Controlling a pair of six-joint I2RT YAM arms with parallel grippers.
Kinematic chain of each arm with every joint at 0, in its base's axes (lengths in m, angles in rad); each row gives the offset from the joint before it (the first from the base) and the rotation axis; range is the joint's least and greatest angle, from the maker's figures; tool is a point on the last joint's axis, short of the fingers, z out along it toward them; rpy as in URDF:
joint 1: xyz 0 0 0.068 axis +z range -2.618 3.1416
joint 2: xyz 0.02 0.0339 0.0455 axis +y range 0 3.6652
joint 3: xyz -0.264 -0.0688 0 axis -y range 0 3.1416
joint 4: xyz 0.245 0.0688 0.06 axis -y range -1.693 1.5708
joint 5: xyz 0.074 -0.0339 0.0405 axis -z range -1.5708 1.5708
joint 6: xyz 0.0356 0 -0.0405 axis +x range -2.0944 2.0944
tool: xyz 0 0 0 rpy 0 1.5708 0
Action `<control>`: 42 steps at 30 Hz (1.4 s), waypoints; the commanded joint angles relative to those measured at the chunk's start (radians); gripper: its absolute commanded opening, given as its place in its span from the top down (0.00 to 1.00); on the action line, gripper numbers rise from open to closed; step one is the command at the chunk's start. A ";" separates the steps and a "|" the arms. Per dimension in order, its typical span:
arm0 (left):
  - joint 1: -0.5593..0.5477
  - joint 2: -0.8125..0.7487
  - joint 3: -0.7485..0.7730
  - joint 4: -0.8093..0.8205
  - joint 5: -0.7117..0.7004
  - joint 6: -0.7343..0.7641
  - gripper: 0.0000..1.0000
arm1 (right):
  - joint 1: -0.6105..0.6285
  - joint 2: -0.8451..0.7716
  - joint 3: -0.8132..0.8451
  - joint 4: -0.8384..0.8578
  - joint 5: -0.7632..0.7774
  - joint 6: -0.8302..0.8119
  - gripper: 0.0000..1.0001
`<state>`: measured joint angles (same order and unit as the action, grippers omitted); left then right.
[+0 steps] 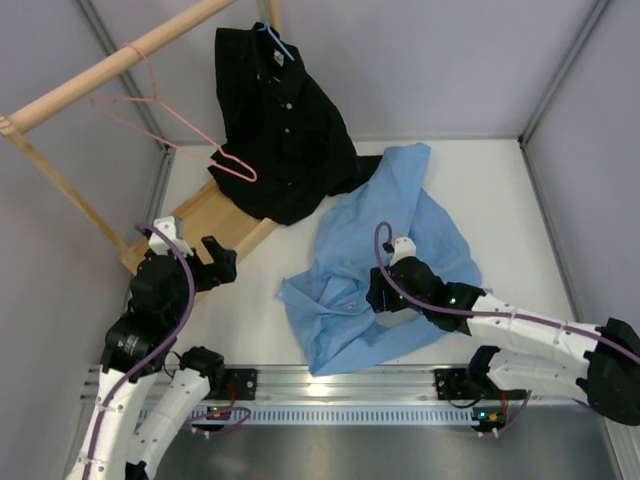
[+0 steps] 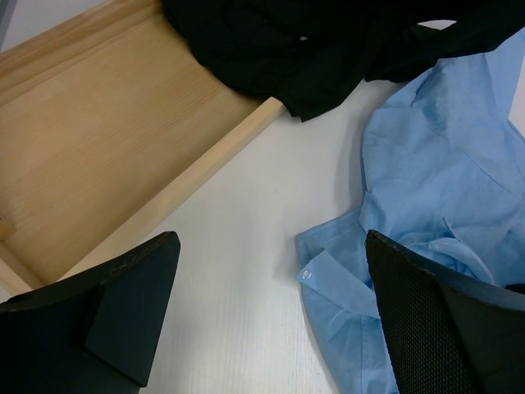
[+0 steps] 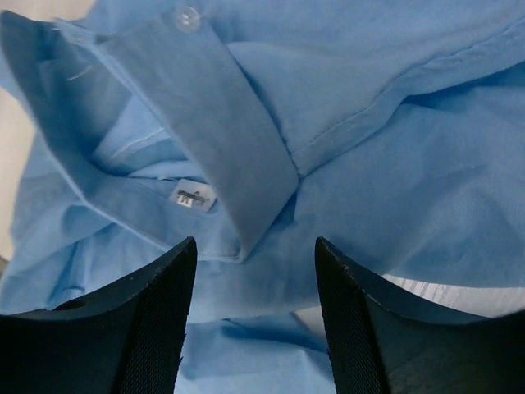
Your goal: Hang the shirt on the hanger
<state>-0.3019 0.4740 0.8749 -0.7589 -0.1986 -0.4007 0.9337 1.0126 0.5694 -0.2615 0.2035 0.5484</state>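
Observation:
The light blue shirt (image 1: 380, 240) lies crumpled on the white table, its collar toward the near left. The pink wire hanger (image 1: 170, 125) hangs by its hook from the wooden rail at the upper left, bare. My right gripper (image 1: 378, 296) is low over the shirt's collar area. In the right wrist view it (image 3: 256, 246) is open, with the collar flap (image 3: 213, 123) and size label just beyond the fingertips and nothing pinched. My left gripper (image 1: 222, 262) hovers wide open over bare table (image 2: 271, 246), left of the shirt's edge (image 2: 435, 164).
A black shirt (image 1: 285, 130) hangs on a blue hanger (image 1: 275, 40) from the wooden rail (image 1: 110, 65), its hem draped over the rack's wooden base (image 1: 215, 215) and touching the blue shirt. Grey walls close in the table (image 1: 500, 190) on both sides.

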 commanded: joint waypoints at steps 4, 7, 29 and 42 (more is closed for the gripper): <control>-0.012 0.009 -0.002 0.056 -0.007 0.002 0.02 | 0.013 0.145 0.009 0.175 0.085 -0.034 0.57; -0.019 0.014 -0.001 0.066 0.036 0.017 0.02 | 0.014 0.182 0.014 0.223 0.096 -0.059 0.70; -0.319 0.419 0.242 0.311 0.308 0.017 0.02 | 0.025 0.067 0.533 -0.330 -0.088 -0.416 1.00; -0.749 0.546 0.072 0.493 -0.183 0.215 0.02 | 0.017 0.076 0.535 -0.364 -0.122 -0.392 1.00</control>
<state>-0.9798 0.9806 0.9852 -0.3862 -0.1562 -0.2592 0.9421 1.1225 1.0927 -0.6018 0.1055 0.1535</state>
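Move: Under the right hand lies the light blue shirt's collar edge, about 4 cm below and 2 cm ahead, straight in line sideways. From the left hand this collar is some 33 cm to the right, level fore and aft, and 20 cm lower. The pink hanger hangs about 24 cm ahead and 10 cm left of the left hand, slightly higher; the wooden tray is 15 cm ahead, 8 cm left, 25 cm down. Dipping some 4 cm down and slightly forward, the right hand shuts on the collar edge, pinches it and hoists it, ending about 16 cm above the low point after a small sink back, turning counter-clockwise. Meanwhile the left hand, open, swings about 22 cm right to the lifted collar in a shallow arc, rising, then dropping back to its starting height, turning clockwise some 45 degrees. ##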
